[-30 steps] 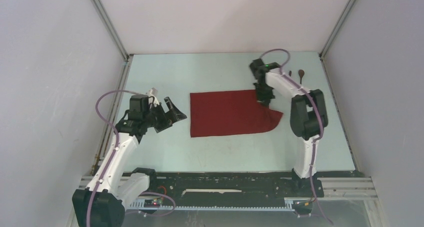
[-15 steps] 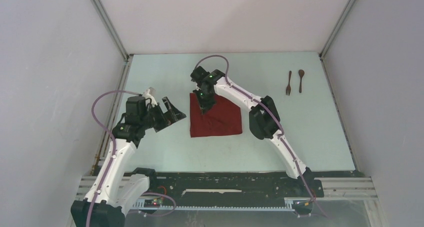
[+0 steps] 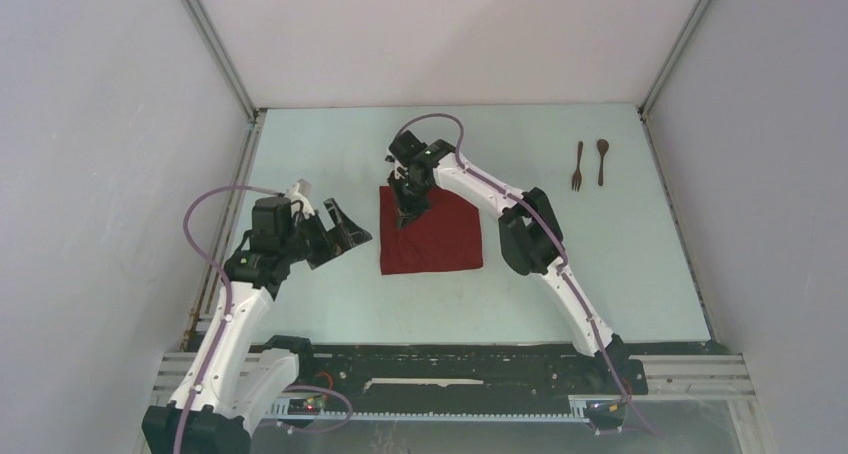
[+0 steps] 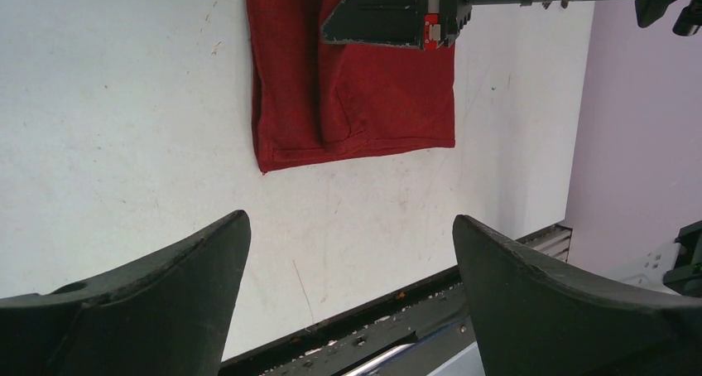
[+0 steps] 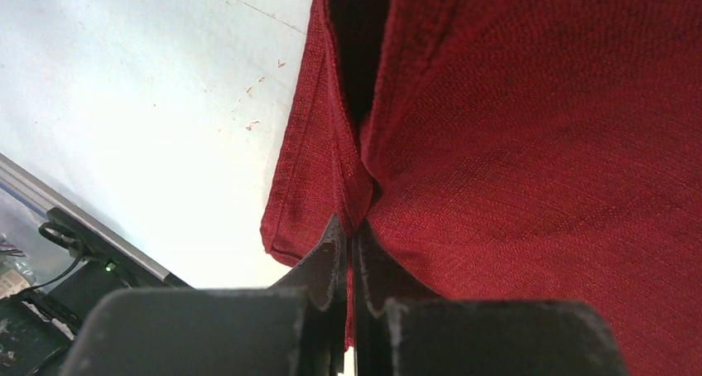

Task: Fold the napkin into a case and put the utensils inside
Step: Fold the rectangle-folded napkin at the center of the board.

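The dark red napkin lies folded over into a rough square at mid-table; it also shows in the left wrist view and fills the right wrist view. My right gripper is shut on a pinched fold of the napkin near its left edge, holding that layer a little above the lower one. My left gripper is open and empty, left of the napkin, above bare table. The wooden fork and spoon lie side by side at the far right.
The table's near edge with the black rail runs along the front. Enclosure walls stand left, right and back. The right arm stretches across the napkin's top right.
My right gripper carried the napkin's right corner leftward across the cloth, folding it in half, and now holds it near the left edge. The left arm barely moved.
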{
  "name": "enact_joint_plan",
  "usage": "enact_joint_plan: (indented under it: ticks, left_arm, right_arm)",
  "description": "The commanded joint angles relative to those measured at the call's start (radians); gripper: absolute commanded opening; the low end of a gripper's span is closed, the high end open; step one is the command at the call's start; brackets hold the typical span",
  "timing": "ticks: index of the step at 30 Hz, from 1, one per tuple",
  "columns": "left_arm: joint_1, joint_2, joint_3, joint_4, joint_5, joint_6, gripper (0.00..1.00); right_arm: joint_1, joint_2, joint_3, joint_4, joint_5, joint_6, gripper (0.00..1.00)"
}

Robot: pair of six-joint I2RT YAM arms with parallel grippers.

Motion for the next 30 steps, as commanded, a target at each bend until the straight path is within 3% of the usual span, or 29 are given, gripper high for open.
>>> enact_joint_plan:
  ticks: [1, 24, 27, 30]
  left_arm:
    - [0.009, -0.014, 0.014, 0.002, 0.009, 0.028, 1.00]
    - [0.020, 0.000, 0.002, 0.014, 0.013, 0.024, 1.00]
    - [0.020, 0.000, -0.007, 0.016, 0.006, 0.023, 1.00]
    - [0.026, 0.003, -0.025, 0.022, -0.002, 0.012, 1.00]
  right_arm:
    - [-0.002, 0.009, 0.010, 0.032, -0.053, 0.027, 0.00]
    - [-0.019, 0.056, 0.019, 0.088, -0.146, 0.081, 0.01]
    - [-0.023, 0.058, 0.051, 0.112, -0.214, 0.110, 0.32]
    - [-0.044, -0.005, 0.083, 0.061, -0.293, 0.123, 0.52]
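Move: The right gripper still pinches the flap's free edge just above the napkin; the napkin's left edge, where this flap belongs, lies about 4 cm to its left, 1 cm back and 2 cm lower. The napkin's near-left corner is roughly 11 cm back and 4 cm left, and the new fold on its right side some 16 cm right and 1 cm back. From the idle left gripper, that left edge is about 8 cm ahead, 6 cm right and 13 cm below. Carry the pinched flap edge about 1.5 cm left towards the napkin's left edge with the right gripper, then lower it some 1 cm onto the layer beneath. Now open the fingers a bit under half way to let go of the cloth, easing another centimetre left and rising about 1 cm as they part, the wrist tilting roughly 10 degrees over the whole move. ##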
